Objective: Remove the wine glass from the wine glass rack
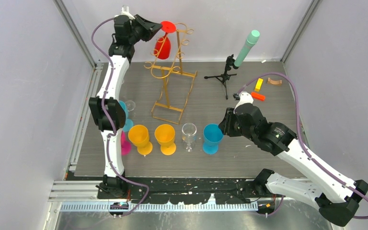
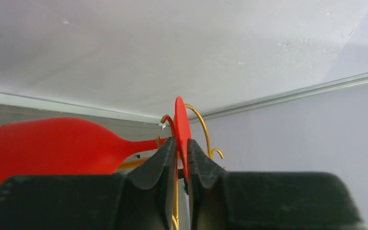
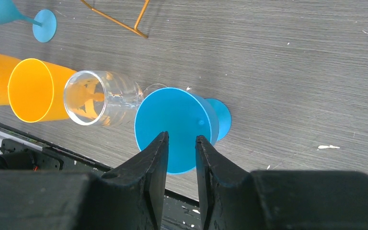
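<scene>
A red wine glass (image 1: 163,47) hangs upside down from the top arm of the gold wine glass rack (image 1: 172,72) at the back of the table. My left gripper (image 1: 159,28) is raised to the glass's foot. In the left wrist view the jaws of this gripper (image 2: 182,141) are closed on the thin red foot disc, with the bowl of the wine glass (image 2: 52,143) to the left and a gold wire of the rack (image 2: 201,122) just behind. My right gripper (image 1: 223,127) (image 3: 182,136) stands open over a blue glass (image 3: 172,120) and holds nothing.
Along the front stand a pink glass (image 1: 124,143), two yellow glasses (image 1: 140,136), a clear glass (image 1: 189,134) and the blue glass (image 1: 212,136). A teal glass (image 1: 124,108) sits behind the left arm. A black tripod with a green tube (image 1: 227,72) and small blocks (image 1: 258,86) lie at the right.
</scene>
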`<state>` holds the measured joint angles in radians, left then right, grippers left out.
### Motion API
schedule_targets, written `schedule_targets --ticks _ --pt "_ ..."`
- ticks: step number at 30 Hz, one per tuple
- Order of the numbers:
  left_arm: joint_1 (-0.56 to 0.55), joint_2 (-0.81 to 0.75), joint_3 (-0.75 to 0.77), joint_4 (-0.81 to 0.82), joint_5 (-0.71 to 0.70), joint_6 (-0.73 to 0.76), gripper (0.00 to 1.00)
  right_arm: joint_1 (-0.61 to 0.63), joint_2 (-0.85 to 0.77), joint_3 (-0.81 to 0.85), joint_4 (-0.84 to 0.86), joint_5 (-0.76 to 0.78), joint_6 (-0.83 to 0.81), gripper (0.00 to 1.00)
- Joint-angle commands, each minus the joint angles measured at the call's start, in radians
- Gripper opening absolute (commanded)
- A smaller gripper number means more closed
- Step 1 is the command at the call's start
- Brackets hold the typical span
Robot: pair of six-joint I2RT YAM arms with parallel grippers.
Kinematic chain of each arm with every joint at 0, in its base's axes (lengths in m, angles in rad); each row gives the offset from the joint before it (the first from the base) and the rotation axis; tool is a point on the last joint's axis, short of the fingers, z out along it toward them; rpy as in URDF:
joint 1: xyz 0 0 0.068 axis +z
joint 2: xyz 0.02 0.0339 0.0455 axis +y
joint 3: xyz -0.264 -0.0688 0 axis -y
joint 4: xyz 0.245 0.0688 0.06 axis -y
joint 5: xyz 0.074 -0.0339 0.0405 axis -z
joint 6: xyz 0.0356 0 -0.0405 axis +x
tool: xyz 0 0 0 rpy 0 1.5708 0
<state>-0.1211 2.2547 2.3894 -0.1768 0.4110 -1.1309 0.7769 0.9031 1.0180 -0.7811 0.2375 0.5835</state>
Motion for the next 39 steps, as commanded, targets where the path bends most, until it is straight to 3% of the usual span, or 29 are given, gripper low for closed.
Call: schedule_targets --ticks 1,3,14,28,39 --pt "0.008 -0.083 0.002 0.023 -0.011 0.036 0.08 0.004 -0.007 -0.001 0.044 0.009 0.016 0.33" --pt "0.007 -0.081 0.004 0.026 -0.011 0.034 0.0 0.004 -0.007 -0.001 0.044 0.008 0.017 0.32" --pt "0.014 -0.094 -0.012 0.063 -0.039 0.017 0.0 0.004 -0.009 -0.002 0.045 0.014 0.014 0.32" --pt "0.045 -0.16 -0.126 0.128 -0.101 -0.022 0.0 0.003 -0.01 -0.002 0.046 0.017 0.01 0.32" --pt "0.076 -0.224 -0.277 0.269 -0.128 -0.105 0.0 0.004 -0.013 -0.006 0.047 0.016 0.014 0.33"
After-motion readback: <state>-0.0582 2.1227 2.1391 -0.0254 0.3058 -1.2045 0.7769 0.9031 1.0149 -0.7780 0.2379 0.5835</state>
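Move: The red wine glass hangs base-up at the left hand. Its middle is about 2 cm ahead, 2 cm right and 8 cm below, and the rim of its base already lies between the nearly shut fingers. The rack's middle is about 10 cm back, 5 cm right and 17 cm down. A clear glass stands on the table some 17 cm left, 15 cm back and 28 cm below. From the right hand, the red glass is about 43 cm ahead, 23 cm left and 7 cm higher. Almost in place at first, the left hand closes its fingers on the rim of the red glass's base, one finger above and one below, easing up less than 1 cm. Keeping that pinch, it then draws the glass left, away from the rack, by about 5 cm, gathering speed while turning some 10 degrees counter-clockwise. ##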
